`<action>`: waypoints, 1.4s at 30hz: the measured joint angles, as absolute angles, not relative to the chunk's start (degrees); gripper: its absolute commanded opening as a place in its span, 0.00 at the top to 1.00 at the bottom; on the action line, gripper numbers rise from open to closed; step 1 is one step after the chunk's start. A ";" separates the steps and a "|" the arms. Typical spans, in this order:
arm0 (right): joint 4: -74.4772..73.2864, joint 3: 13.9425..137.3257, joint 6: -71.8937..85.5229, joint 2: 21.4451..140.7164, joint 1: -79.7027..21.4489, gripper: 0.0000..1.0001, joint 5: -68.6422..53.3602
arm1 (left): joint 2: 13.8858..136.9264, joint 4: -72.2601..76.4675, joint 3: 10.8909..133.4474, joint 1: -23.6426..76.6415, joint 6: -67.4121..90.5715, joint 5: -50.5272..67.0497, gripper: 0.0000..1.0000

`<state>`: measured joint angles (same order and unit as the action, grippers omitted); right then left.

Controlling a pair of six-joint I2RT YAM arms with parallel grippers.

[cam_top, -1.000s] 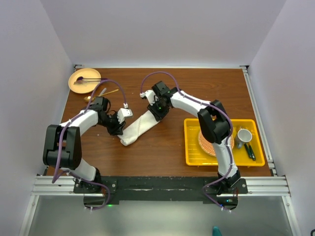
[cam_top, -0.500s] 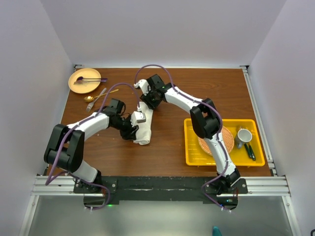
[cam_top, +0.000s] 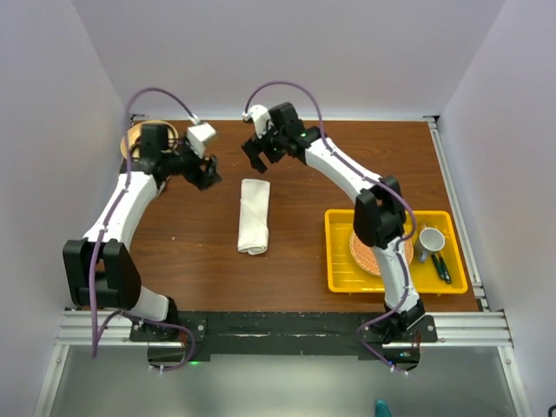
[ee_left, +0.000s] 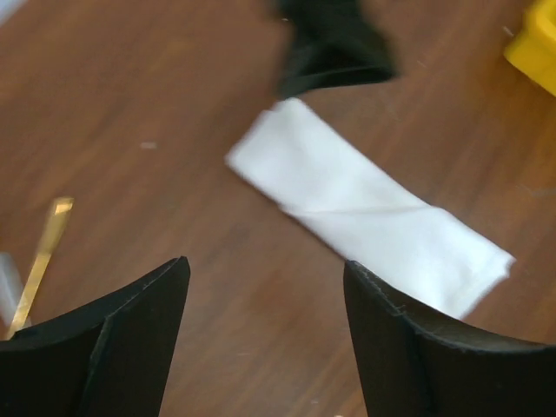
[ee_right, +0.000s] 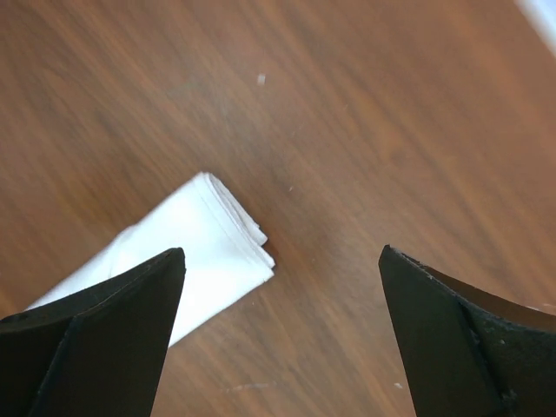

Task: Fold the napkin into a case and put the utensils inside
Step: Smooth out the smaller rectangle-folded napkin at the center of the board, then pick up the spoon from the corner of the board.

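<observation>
The napkin [cam_top: 254, 215] lies flat on the table as a narrow folded case, long axis running near to far. It also shows in the left wrist view as the napkin [ee_left: 365, 208] and in the right wrist view by its layered end [ee_right: 204, 248]. My left gripper [cam_top: 205, 174] hovers open to the far left of it, nothing between its jaws [ee_left: 265, 265]. My right gripper [cam_top: 257, 158] hangs open just beyond the napkin's far end, also empty [ee_right: 282, 252]. One gold utensil [ee_left: 42, 261] shows at the left wrist view's edge. In the top view the left arm hides the utensils.
A yellow tray [cam_top: 340, 261] at the right holds a round woven orange mat [cam_top: 369, 256], a grey mug [cam_top: 430, 239] and dark green-handled utensils [cam_top: 441, 267]. The tan plate [cam_top: 132, 139] sits at the far left corner, mostly behind the left arm.
Both grippers have opened, let go of the napkin and pulled back toward the far side. The napkin has swung from a slant to lie straight on the table.
</observation>
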<state>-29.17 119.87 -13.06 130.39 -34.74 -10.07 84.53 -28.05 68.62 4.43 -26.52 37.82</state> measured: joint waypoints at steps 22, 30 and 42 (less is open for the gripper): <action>-39.90 115.96 -9.04 119.48 -25.54 0.02 -23.90 | 127.09 -51.00 110.59 -12.49 -43.40 29.17 0.49; -44.16 115.77 -9.43 120.49 -25.10 0.02 -27.00 | 129.82 -50.19 112.29 -10.35 -53.98 28.73 0.52; -47.27 116.18 -9.69 121.93 -23.27 0.02 -28.10 | 139.06 -48.53 119.48 -8.08 -59.22 29.06 0.54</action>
<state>-47.27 116.18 -9.69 121.93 -23.27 -28.10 139.06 -48.53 119.48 -8.08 -59.22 29.06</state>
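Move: The gold spoon lies about 17 cm ahead of the left gripper, 15 cm to its left and 18 cm below. The silver fork crosses just behind and left of the spoon, 14 cm ahead and 18 cm left; the plate is some 24 cm ahead and 24 cm left. The folded napkin lies level with this gripper, 11 cm to its right. From the right gripper the spoon is about 5 cm ahead and 28 cm left, the napkin 12 cm back and 5 cm left. Bring the left gripper forward and left in a low arch, about 17 cm out, then down some 16 cm net over the gold spoon's handle, rolling its left side up about 20 degrees and narrowing the fingers to half open. Meanwhile lift the open right gripper 16 cm, then lower it 13 cm while easing it 9 cm right, away from the napkin, fingers tipping down about 20 degrees. ##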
